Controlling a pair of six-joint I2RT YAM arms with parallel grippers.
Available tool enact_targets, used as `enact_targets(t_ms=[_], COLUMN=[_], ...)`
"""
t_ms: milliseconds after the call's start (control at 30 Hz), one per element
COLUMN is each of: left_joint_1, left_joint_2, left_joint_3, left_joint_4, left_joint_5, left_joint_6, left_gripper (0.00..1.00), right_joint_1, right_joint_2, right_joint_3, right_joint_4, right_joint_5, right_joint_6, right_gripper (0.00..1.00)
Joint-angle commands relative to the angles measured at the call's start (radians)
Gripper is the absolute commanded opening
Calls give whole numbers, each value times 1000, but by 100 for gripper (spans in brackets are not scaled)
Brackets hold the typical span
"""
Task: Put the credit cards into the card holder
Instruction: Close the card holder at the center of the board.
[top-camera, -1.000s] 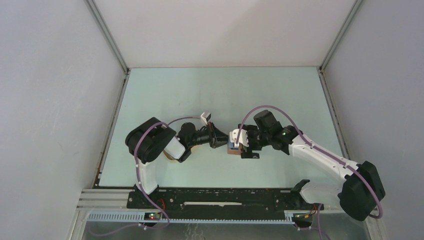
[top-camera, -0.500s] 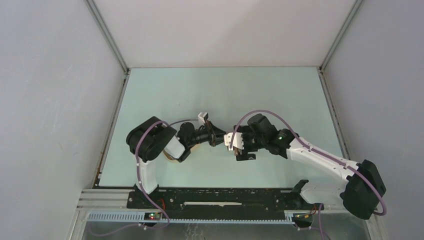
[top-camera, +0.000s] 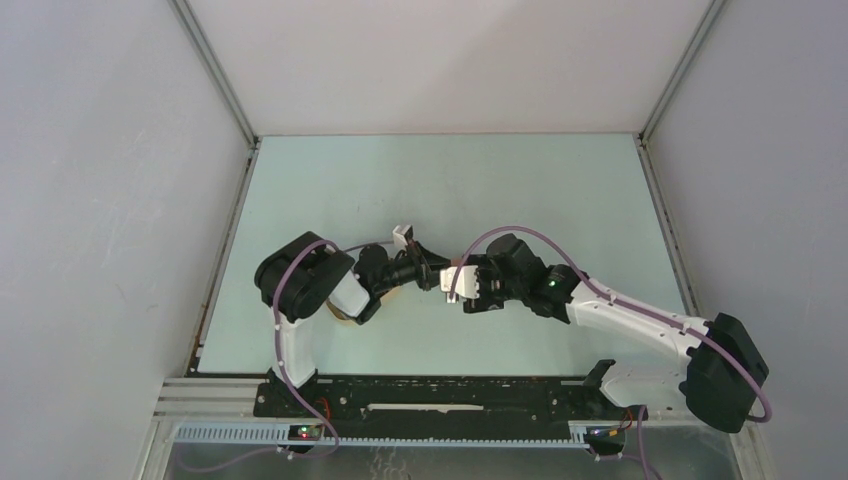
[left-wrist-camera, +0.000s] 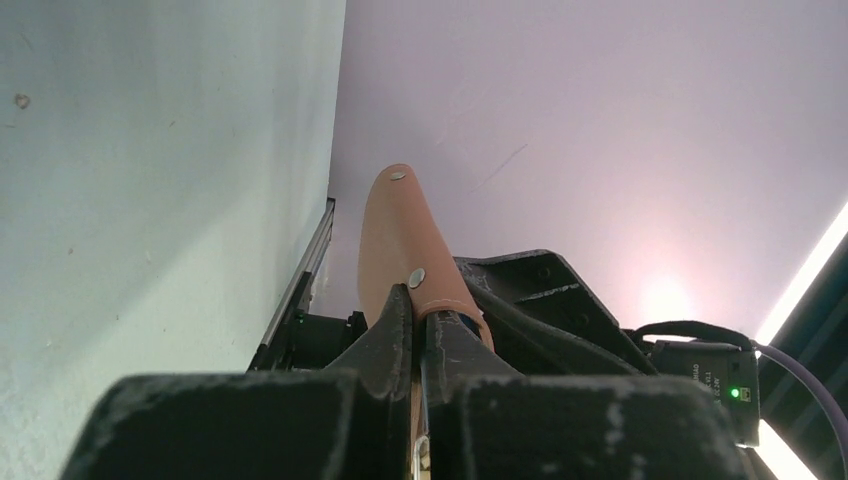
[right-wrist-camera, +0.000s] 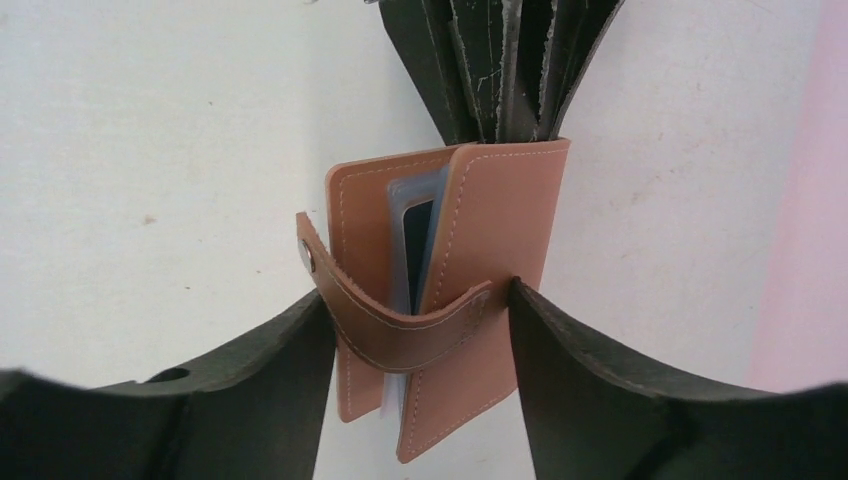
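Note:
The reddish-brown card holder (right-wrist-camera: 490, 220) hangs in the air, half folded, its snap strap (right-wrist-camera: 400, 325) bowed across the gap. Between its covers show grey-blue slots and the edge of a dark credit card (right-wrist-camera: 420, 235); a pale edge sticks out below. My left gripper (left-wrist-camera: 418, 295) is shut on one cover of the card holder (left-wrist-camera: 395, 230). My right gripper (right-wrist-camera: 420, 290) straddles it, jaws still wide, one fingertip at the strap and the other at the far cover. From above, the left gripper (top-camera: 430, 274) and right gripper (top-camera: 452, 284) meet at mid-table.
A pale tan tray (top-camera: 343, 317) peeks out beneath the left arm's elbow. Grey walls close off the pale green table (top-camera: 450, 190) on three sides. Both arms' cables loop above their wrists.
My right arm has moved left toward the left gripper, and its jaws have narrowed around the card holder. The left gripper has kept its hold and turned slightly.

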Motion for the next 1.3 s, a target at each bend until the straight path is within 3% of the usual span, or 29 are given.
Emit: enact_targets(t_ms=[0,167,500,700,867,967,1133,1200,1267], left_joint_1=[8,9,8,8,8,9,-13,-32,-65], left_joint_2=[-43,-57,-108,-158,-248,-329,-518,-613,-720], left_joint_3=[38,28,-14,-74,-156,-213,-328,-331,-298], left_joint_4=[111,112,112,112,112,110,71,-45,-262], left_joint_5=[-26,-31,-43,-45,-48,-57,-132,-176,-228], left_joint_6=[-42,-48,-23,33,166,340,686,828,1003], left_gripper=[0,2,32,42,45,45,46,47,49], right_joint_1=[16,13,-67,-175,-304,-391,-516,-550,-570], right_joint_2=[-19,-40,-73,-51,-2,71,349,475,587], right_joint_3=[-31,-36,-19,45,127,201,363,435,508], right_joint_4=[40,42,27,-61,-191,-327,-661,-795,-914], right_joint_5=[25,12,-91,-249,-426,-608,-892,-956,-984], right_joint_6=[12,9,85,177,229,231,170,113,49], right_gripper=[65,37,1,0,0,0,0,0,0])
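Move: Just beyond the left fingertips, which still grip its edge, the card holder has its middle about 4 cm to the left hand's right and 2 cm ahead, at the same height. From the right hand, whose open fingers flank the strap, that middle lies roughly 1 cm ahead, 1 cm left and 1 cm below. The tan box stands some 15 cm to the left of the left hand, 4 cm back and 9 cm below. Shutting fully on the strap, the right fingers pinch it while the left fingers open about halfway and let go of the holder's edge. The right hand first rises nearly 3 cm, then takes the holder some 4 cm to the right and back down, tipping about 60 degrees so its fingers swing back towards the base. Meanwhile the left hand withdraws up, back and left, about 10 cm in all, rolling some 40 degrees. ##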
